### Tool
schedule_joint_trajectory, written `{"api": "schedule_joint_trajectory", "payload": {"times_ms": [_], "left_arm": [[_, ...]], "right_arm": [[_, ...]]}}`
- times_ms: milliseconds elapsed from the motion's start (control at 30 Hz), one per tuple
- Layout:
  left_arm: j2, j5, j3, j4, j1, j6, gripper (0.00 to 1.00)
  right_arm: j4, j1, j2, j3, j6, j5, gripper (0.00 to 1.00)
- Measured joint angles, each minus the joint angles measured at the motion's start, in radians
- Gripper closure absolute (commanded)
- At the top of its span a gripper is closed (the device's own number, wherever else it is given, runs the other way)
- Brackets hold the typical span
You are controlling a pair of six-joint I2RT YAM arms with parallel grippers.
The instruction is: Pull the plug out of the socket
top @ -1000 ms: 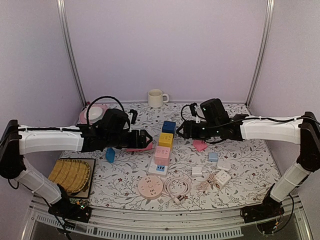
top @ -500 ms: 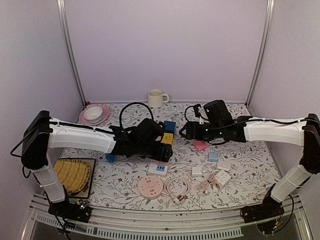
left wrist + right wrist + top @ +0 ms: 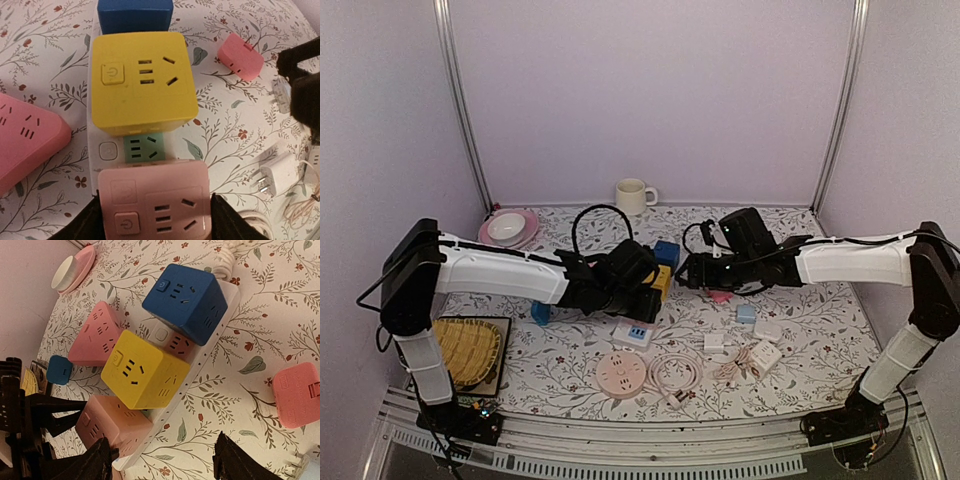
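Observation:
A white power strip carries a blue cube plug, a yellow cube plug and a pink cube plug. A bare green socket lies between the yellow and pink cubes. My left gripper is closed on the pink cube, with a finger on each side. It hides that cube in the top view. My right gripper is open and empty. It hovers over the table just right of the strip near the yellow and blue cubes, and shows in the top view.
A flat pink socket lies left of the strip, a small pink adapter right of it. A round pink socket, coiled cable and white adapters lie in front. A mug and plate stand behind.
My left arm has swung right from beside the flat pink socket to over the pink cube on the strip. My right gripper has barely moved.

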Motion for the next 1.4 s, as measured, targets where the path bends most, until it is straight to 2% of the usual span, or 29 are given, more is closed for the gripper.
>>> {"api": "schedule_joint_trajectory", "payload": {"times_ms": [100, 233, 1133, 1400], "left_arm": [[0.000, -0.007, 0.000, 0.002, -0.001, 0.019, 0.54], [0.000, -0.017, 0.000, 0.009, -0.012, 0.058, 0.57], [-0.037, 0.037, -0.081, 0.132, -0.051, 0.159, 0.56], [-0.042, 0.132, -0.079, 0.123, -0.003, 0.127, 0.57]], "right_arm": [[0.000, 0.000, 0.030, 0.000, 0.000, -0.018, 0.27], [0.000, 0.000, 0.044, 0.001, 0.000, -0.033, 0.27], [0.040, 0.000, 0.136, 0.011, 0.023, -0.029, 0.27], [0.072, 0.000, 0.136, -0.008, 0.027, -0.016, 0.28]]}}
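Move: My left fingers are already shut on the pink cube plug in the power strip. The yellow cube plug sits about 7 cm ahead of that hand and 3 cm to its right. From my open right hand the yellow plug is some 5 cm left, level ahead and 6 cm below; the blue cube is about 6 cm ahead and 3 cm left, the pink cube 6 cm back and 8 cm left, and a small pink adapter 3 cm back and 6 cm right. With my left hand I keep the pink cube gripped and drag it, with the strip, back and to the right about 3 cm, twisting roughly 10 degrees clockwise, then ease slightly forward again. Meanwhile I lower my right hand some 5 cm in two steps, fingers staying wide, until one finger comes up close over the right side of the yellow cube; whether it touches can't be made out. ##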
